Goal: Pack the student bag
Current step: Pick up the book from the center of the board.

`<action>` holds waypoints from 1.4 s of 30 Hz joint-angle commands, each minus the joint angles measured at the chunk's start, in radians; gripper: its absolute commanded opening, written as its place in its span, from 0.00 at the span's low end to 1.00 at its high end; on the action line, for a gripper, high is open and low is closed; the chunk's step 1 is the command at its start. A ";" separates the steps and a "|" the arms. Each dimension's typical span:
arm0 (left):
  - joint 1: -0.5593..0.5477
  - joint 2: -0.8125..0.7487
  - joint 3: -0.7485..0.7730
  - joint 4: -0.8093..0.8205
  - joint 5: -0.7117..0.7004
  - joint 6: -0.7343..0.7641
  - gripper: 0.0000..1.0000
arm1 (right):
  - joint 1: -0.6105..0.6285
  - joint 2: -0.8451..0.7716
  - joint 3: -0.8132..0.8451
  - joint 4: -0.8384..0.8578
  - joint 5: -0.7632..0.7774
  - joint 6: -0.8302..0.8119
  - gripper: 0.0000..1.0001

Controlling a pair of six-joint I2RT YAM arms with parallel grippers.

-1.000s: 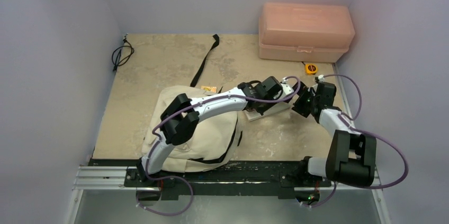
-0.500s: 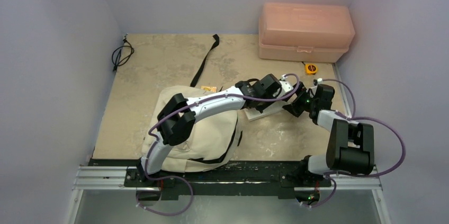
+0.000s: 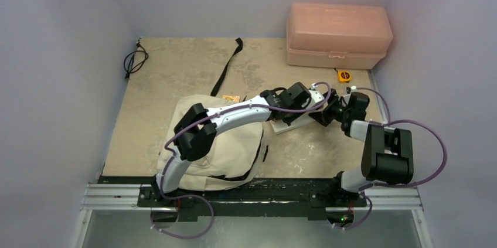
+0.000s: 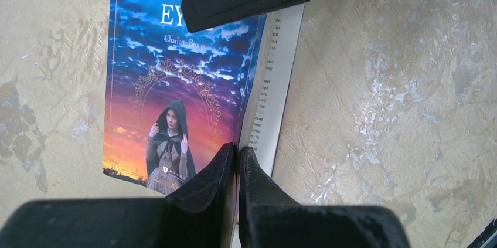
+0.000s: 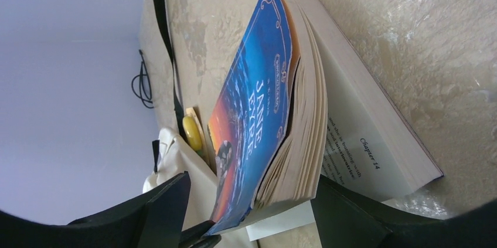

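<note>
The student bag (image 3: 234,154), cream fabric, lies at the near left under my left arm, and its edge (image 5: 176,160) shows in the right wrist view. A paperback (image 3: 287,125) with a blue and orange cover (image 4: 176,84) lies right of it, half open. My left gripper (image 4: 237,154) is shut on the lower edge of the front cover, holding it raised. My right gripper (image 5: 252,189) is open, one finger on each side of the lifted cover and pages (image 5: 293,142), while a printed page (image 5: 351,154) lies flat below. Both grippers (image 3: 321,110) meet at the book.
A salmon-pink plastic box (image 3: 337,34) stands at the back right, with an orange tape measure (image 3: 344,75) in front of it. A black strap (image 3: 228,66) runs back from the bag. A black cable (image 3: 133,60) lies at the far left. Grey walls enclose the table.
My right gripper has moved left up to the book, and its jaws have narrowed around the raised pages. The left arm has barely moved, still pinching the cover.
</note>
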 commanded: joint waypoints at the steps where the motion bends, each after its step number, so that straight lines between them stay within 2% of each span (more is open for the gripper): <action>1: 0.007 -0.069 0.008 0.020 0.025 -0.021 0.00 | 0.012 0.033 0.003 0.127 -0.014 0.077 0.76; 6: 0.010 -0.071 0.035 -0.015 0.031 -0.086 0.00 | 0.063 0.076 0.015 0.217 0.012 0.150 0.62; 7: 0.010 -0.071 0.046 -0.026 0.036 -0.099 0.00 | 0.074 0.086 0.015 0.231 0.019 0.160 0.54; 10: 0.018 -0.055 0.149 -0.152 0.051 -0.180 0.02 | 0.092 0.089 0.002 0.291 0.018 0.191 0.17; 12: 0.030 -0.059 0.214 -0.234 0.067 -0.240 0.20 | 0.093 0.051 -0.012 0.281 0.042 0.186 0.00; 16: 0.054 -0.192 0.149 -0.195 0.085 -0.313 0.57 | 0.087 -0.009 -0.001 0.258 0.023 0.179 0.00; 18: 0.079 -0.294 0.081 -0.155 0.099 -0.354 0.65 | 0.081 -0.030 0.002 0.299 -0.028 0.214 0.00; 22: 0.181 -0.466 -0.065 -0.058 0.198 -0.508 0.69 | 0.080 -0.118 0.044 0.271 -0.075 0.231 0.00; 26: 0.309 -0.640 -0.258 0.101 0.304 -0.657 0.69 | 0.080 -0.244 0.115 0.134 -0.105 0.160 0.00; 32: 0.443 -0.804 -0.407 0.206 0.420 -0.750 0.72 | 0.082 -0.367 0.209 0.105 -0.214 0.123 0.00; 37: 0.507 -0.848 -0.458 0.254 0.515 -0.729 0.81 | 0.094 -0.425 0.271 0.142 -0.292 0.133 0.00; 42: 0.522 -0.774 -0.456 0.349 0.668 -0.682 0.89 | 0.158 -0.454 0.303 0.237 -0.346 0.170 0.00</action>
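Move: The Jane Eyre book's middle lies about 6 cm left of the right hand, 2 cm farther out and 4 cm below; its back-right long edge stands raised, just in front of the open right fingers. From the left hand, already pinching that edge near the bottom corner, the middle is some 5 cm ahead, 2 cm right and 4 cm below. From the right hand, the tape measure sits roughly 18 cm ahead and 13 cm right, the bag 35 cm left and 8 cm back. The right fingers slide about 3 cm left around the raised edge of the book and pinch it, then lift it some 22 cm, drifting left and a little back as the wrist tips up about 30 degrees. Once they have shut, the left fingers open and let go, and the left hand goes up about 24 cm and 17 cm left, rolling from pointing down to nearly level. ##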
